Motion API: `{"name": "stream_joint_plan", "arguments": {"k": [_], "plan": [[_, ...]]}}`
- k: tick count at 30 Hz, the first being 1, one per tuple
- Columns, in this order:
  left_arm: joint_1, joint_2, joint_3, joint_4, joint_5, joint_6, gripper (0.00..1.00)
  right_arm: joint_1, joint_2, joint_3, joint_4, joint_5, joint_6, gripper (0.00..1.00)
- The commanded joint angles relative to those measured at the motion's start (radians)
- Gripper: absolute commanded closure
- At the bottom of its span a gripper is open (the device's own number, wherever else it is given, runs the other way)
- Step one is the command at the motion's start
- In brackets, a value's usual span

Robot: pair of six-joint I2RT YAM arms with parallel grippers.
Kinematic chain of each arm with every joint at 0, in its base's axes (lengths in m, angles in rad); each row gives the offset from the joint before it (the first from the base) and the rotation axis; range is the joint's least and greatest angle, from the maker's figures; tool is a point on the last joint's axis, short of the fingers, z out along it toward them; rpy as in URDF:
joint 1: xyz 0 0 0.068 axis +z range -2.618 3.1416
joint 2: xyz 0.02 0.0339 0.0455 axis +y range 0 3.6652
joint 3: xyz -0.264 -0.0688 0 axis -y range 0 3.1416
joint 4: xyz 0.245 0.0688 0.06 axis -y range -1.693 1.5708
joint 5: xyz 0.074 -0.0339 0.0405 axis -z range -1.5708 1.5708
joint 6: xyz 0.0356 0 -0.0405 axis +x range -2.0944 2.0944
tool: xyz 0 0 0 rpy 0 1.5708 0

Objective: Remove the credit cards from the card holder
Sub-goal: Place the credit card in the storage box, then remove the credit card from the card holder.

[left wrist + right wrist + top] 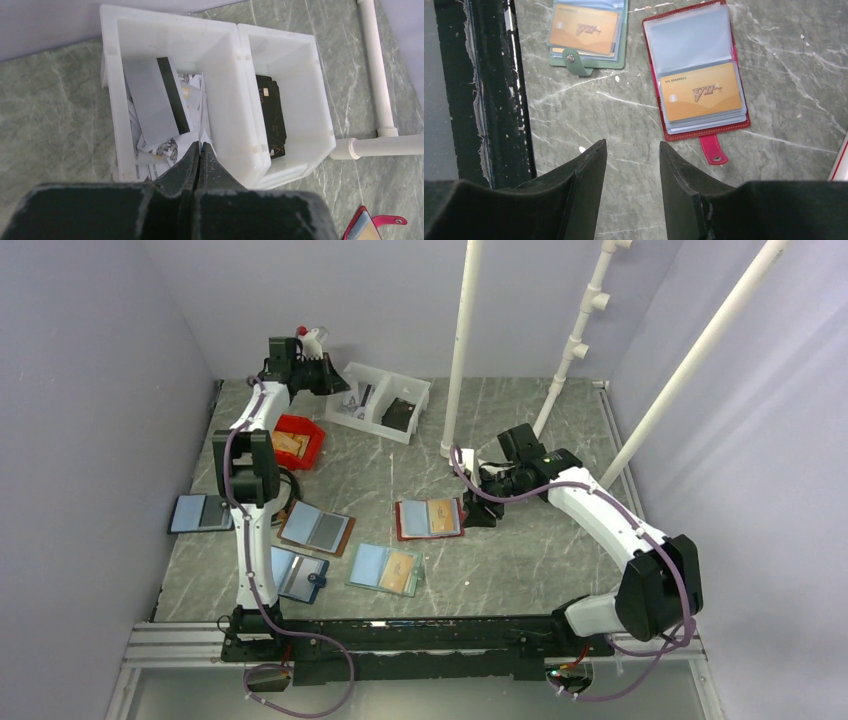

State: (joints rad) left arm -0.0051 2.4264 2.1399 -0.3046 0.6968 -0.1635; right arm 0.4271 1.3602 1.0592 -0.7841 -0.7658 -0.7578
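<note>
The card holder (430, 519) lies open and flat on the table, red-edged, with its pink-red tab (712, 150) pointing at my right gripper. One inner page shows a tan-orange credit card (701, 92); the other page is pale blue-grey (689, 37). My right gripper (631, 145) hovers open just beside the tab with nothing between its fingers, apart from the holder. My left gripper (200, 145) is shut over the near wall of the white bin (220, 95), far from the holder, whose corner (370, 227) shows at the view's lower right. I see a thin pale card, edge-on, between its fingers.
The white bin holds a grey card with a black stripe (155, 97) on papers, and a black card (272, 115) in its other compartment. A teal holder (586, 30), a brown holder (316, 528), two darker holders and a red bin (297, 442) lie around. White pipes (458, 350) stand behind.
</note>
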Motion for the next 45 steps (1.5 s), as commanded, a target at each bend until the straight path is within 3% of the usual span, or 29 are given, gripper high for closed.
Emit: {"name": "stream_joint_plan", "arguments": {"k": [1,4,12,17,23,25,27,28,32,36,39,45], "plan": [[0.002,0.052,0.074,0.028,0.059,-0.022,1.0,0.008,0.017,0.013,0.011,0.003,-0.024,0.54],[-0.004,0.073,0.079,0.043,0.05,-0.046,0.98,0.013,0.034,0.016,0.009,0.009,-0.024,0.54],[-0.038,0.056,0.158,-0.06,-0.224,-0.004,0.57,0.018,0.052,0.017,0.006,0.022,-0.025,0.54],[-0.042,-0.086,0.096,-0.043,-0.368,0.017,0.48,0.016,0.045,0.017,0.003,0.024,-0.029,0.54],[-0.044,-0.378,-0.195,0.096,-0.348,-0.013,0.37,0.004,0.025,0.017,-0.004,0.005,-0.036,0.54],[-0.039,-0.502,-0.356,0.184,-0.324,-0.058,0.23,-0.01,0.013,0.017,-0.012,-0.02,-0.045,0.54],[-0.027,-0.63,-0.585,0.307,-0.299,-0.143,0.03,-0.034,-0.004,0.013,-0.011,-0.039,-0.045,0.54],[-0.012,-0.69,-0.673,0.378,-0.273,-0.206,0.01,-0.045,-0.014,0.009,-0.01,-0.048,-0.045,0.54],[0.09,-0.875,-0.999,0.657,0.005,-0.484,0.0,-0.082,-0.049,-0.011,0.005,-0.068,-0.044,0.54],[0.128,-0.97,-1.194,0.743,0.193,-0.684,0.01,-0.114,-0.067,-0.023,0.019,-0.076,-0.044,0.54],[0.128,-1.032,-1.282,0.668,0.251,-0.692,0.01,-0.131,-0.07,-0.028,0.021,-0.084,-0.045,0.54],[0.086,-1.253,-1.438,0.455,0.134,-0.566,0.01,-0.165,-0.081,-0.045,0.044,-0.1,-0.033,0.54]]}}
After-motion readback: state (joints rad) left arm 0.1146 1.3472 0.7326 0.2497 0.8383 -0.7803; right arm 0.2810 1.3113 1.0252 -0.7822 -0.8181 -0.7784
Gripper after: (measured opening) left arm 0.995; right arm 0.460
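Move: The left hand already holds the card just behind the middle of the storage box's left compartment, which lies about 4 cm ahead, 2 cm to the right and 9 cm below. The right compartment with the black cards is level with the hand, some 11 cm to the right; the red tray is about 8 cm back and 16 cm to the left. From the empty right hand, the left compartment lies roughly 43 cm ahead and 25 cm left. Lower the left gripper about 4 cm into the left compartment, easing slightly forward, and open the fingers wide to let go of the card. Then lift clear and swing back some 28 cm, away from the storage box and past the red tray towards the card holders, sinking again at the end while the hand's left side rolls down. Shift the half-open right gripper about 3 cm right, away from the red holder. ##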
